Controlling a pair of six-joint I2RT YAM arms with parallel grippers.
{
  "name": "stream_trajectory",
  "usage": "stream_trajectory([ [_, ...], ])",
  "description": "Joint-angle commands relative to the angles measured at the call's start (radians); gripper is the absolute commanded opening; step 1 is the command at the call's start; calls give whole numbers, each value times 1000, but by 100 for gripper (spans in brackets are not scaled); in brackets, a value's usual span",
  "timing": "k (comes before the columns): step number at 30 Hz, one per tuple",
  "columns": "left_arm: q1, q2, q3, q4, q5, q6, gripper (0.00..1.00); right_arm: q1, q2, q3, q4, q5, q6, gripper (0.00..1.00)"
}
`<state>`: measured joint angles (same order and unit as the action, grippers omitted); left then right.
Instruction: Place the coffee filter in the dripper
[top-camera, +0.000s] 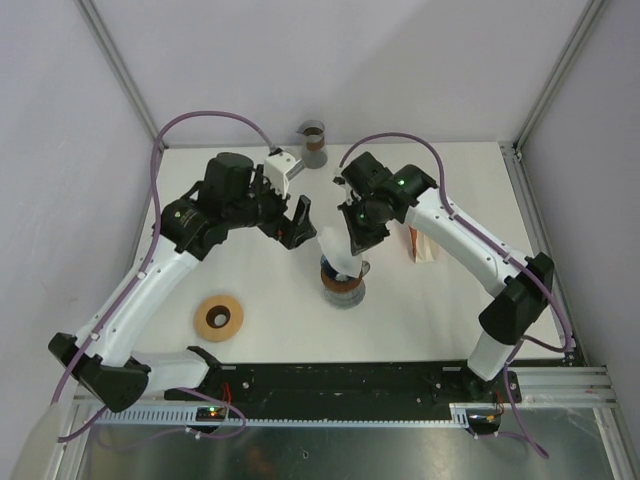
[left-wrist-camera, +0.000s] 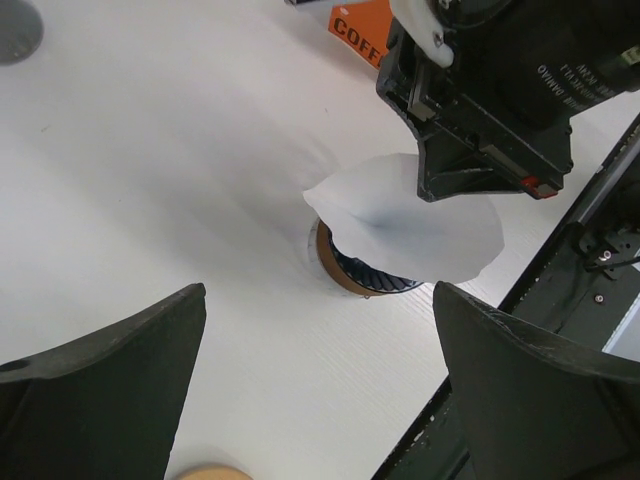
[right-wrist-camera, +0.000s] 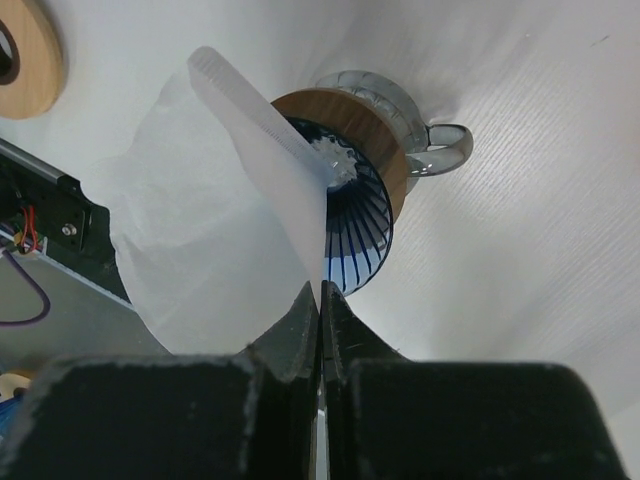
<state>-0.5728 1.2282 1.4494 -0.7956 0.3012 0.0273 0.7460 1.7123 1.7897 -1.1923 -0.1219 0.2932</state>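
The white paper coffee filter (right-wrist-camera: 215, 230) hangs folded, its tip inside the dripper (right-wrist-camera: 360, 215), a dark ribbed glass cone with a wooden collar. My right gripper (right-wrist-camera: 321, 290) is shut on the filter's edge, right above the cone. From the top, the filter (top-camera: 338, 254) stands over the dripper (top-camera: 343, 290) at the table's middle, with the right gripper (top-camera: 357, 243) just above. My left gripper (top-camera: 297, 224) hovers open a little to the left, holding nothing. Its wrist view shows the filter (left-wrist-camera: 420, 220) covering most of the dripper (left-wrist-camera: 345, 270), beyond its fingers (left-wrist-camera: 120, 385).
A wooden ring (top-camera: 218, 317) lies on the table at the front left. A grey cup (top-camera: 314, 143) stands at the back edge. An orange coffee packet (top-camera: 419, 243) lies under the right arm. A black rail (top-camera: 350, 378) runs along the near edge.
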Motion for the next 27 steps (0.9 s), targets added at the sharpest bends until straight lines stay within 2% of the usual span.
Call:
stream_trajectory([
  [1,19,-2,-2,25,30,27,100,4,14,-28,68,-10,-22,0],
  [5,31,2,-13,32,36,31,100,5,30,-40,77,2,-31,0],
  [12,43,9,-13,37,59,35,100,13,42,-40,93,15,-52,22],
  [17,47,14,-12,38,67,39,100,18,20,-2,66,84,-68,38],
  [23,54,21,-7,38,77,42,100,31,-15,65,35,158,-94,51],
  [27,82,20,-11,39,70,55,100,53,-42,134,16,251,-108,52],
])
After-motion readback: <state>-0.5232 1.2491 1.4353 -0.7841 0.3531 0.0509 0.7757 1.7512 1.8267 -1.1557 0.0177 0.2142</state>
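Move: The right gripper is shut on the edge of the coffee filter. The dripper for it lies about 4 cm back, 3 cm to the left and roughly 8 cm below, and the glass server under the dripper is some 15 cm below the hand. The coffee bag stands about 15 cm to the right, 7 cm farther out and 16 cm lower. From the open left gripper the dripper is about 8 cm right, 5 cm back and 17 cm below. Lower the right gripper about 3 cm to bring the filter down into the dripper's mouth, and as the descent slows, open the fingers to about half to let go of the paper. Then back off upward and forward, some 2.5 cm each way, tipping the fingertips slightly forward, with the fingers still spreading. ##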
